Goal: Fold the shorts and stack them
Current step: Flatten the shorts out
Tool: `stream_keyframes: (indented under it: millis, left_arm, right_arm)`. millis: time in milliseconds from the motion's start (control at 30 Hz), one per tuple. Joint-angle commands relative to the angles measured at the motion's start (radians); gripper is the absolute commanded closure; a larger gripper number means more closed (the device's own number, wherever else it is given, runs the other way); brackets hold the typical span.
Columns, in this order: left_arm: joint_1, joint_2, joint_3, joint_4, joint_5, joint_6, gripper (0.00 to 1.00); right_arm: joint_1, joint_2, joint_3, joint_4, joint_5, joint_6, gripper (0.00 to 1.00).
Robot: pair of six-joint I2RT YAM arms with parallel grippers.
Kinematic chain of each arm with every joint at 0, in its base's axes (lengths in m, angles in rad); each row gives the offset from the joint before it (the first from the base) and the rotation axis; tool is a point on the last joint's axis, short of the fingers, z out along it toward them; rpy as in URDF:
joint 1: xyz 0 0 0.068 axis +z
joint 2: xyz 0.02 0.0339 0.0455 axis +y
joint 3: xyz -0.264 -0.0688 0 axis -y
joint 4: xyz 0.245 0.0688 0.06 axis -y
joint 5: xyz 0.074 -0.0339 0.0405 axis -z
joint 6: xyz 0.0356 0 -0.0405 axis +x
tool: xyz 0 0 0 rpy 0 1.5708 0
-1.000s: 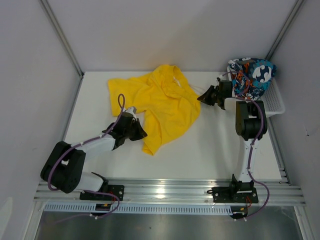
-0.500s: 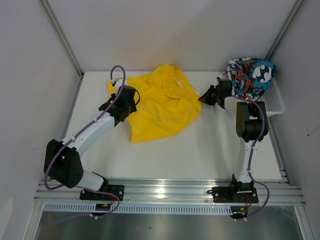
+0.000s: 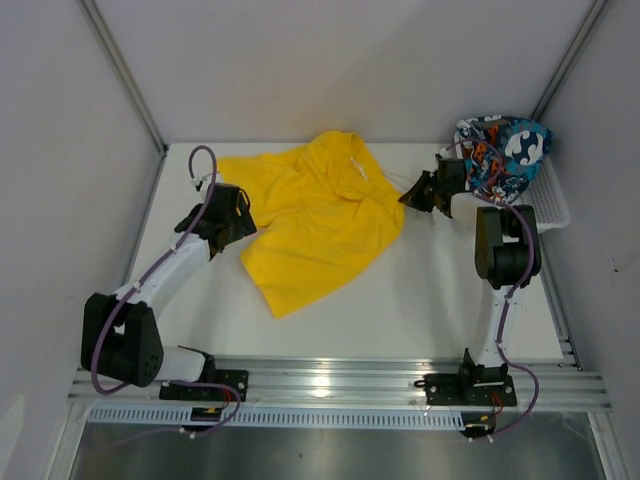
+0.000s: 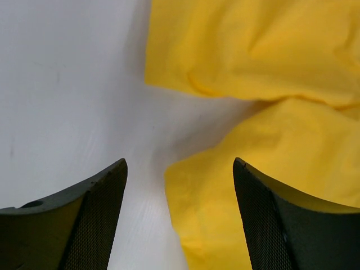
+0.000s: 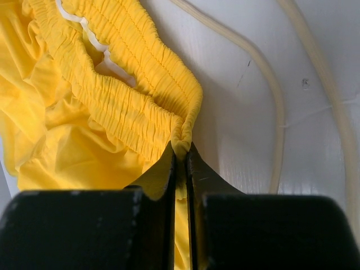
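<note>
The yellow shorts (image 3: pixel 315 215) lie spread and rumpled across the middle of the white table. My left gripper (image 3: pixel 240 222) hovers at their left edge, open, with a yellow corner (image 4: pixel 225 214) lying loose on the table below its fingers. At the shorts' right end my right gripper (image 3: pixel 408 195) is shut on the gathered yellow waistband (image 5: pixel 183 140), and its pale drawstring (image 5: pixel 264 84) trails over the table. The printed teal, orange and black shorts (image 3: pixel 503 152) sit bunched in the white mesh basket (image 3: pixel 548 205) at the back right.
Grey walls with metal posts close in the table on the left, back and right. A metal rail (image 3: pixel 330 380) carrying both arm bases runs along the near edge.
My left gripper carried the shorts' near left part back and to the left, then opened and let it go. The cloth now lies flatter. The right gripper stayed shut and still.
</note>
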Motion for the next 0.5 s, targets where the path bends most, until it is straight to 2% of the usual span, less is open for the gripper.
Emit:
stream_keyframes:
  millis: [0,100,200,333,467]
  left_arm:
    - [-0.005,-0.163,-0.135,0.086,0.175,-0.069,0.21]
    - [-0.005,-0.281,-0.247,0.137,0.267,-0.092,0.21]
    - [-0.005,-0.335,-0.32,0.143,0.315,-0.117,0.2]
    - [0.011,-0.312,-0.378,0.194,0.353,-0.149,0.19]
    - [0.112,-0.314,-0.484,0.428,0.571,-0.227,0.19]
  right_arm:
    - [-0.002,-0.056,0.005,-0.003,0.016,-0.022,1.0]
    - [-0.008,-0.057,0.006,-0.019,0.029,-0.024,1.0]
    - [-0.011,-0.066,0.005,-0.025,0.038,-0.027,1.0]
    - [-0.014,-0.067,-0.001,-0.019,0.029,-0.024,1.0]
    - [-0.016,-0.067,-0.001,-0.016,0.013,-0.018,1.0]
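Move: The middle of the shorts' near leg hem lies roughly 9 cm back from the left hand, 6 cm to its right and 11 cm below. That hem's far corner is only about 2 cm back and 2 cm right; the other leg's corner is some 5 cm ahead and 1 cm left, both also about 11 cm down. From the right hand the near leg hem is about 24 cm back, 37 cm left and slightly lower. Open left hand draws back some 7 cm, rightward and down towards the near hem; the right keeps its pinch. ##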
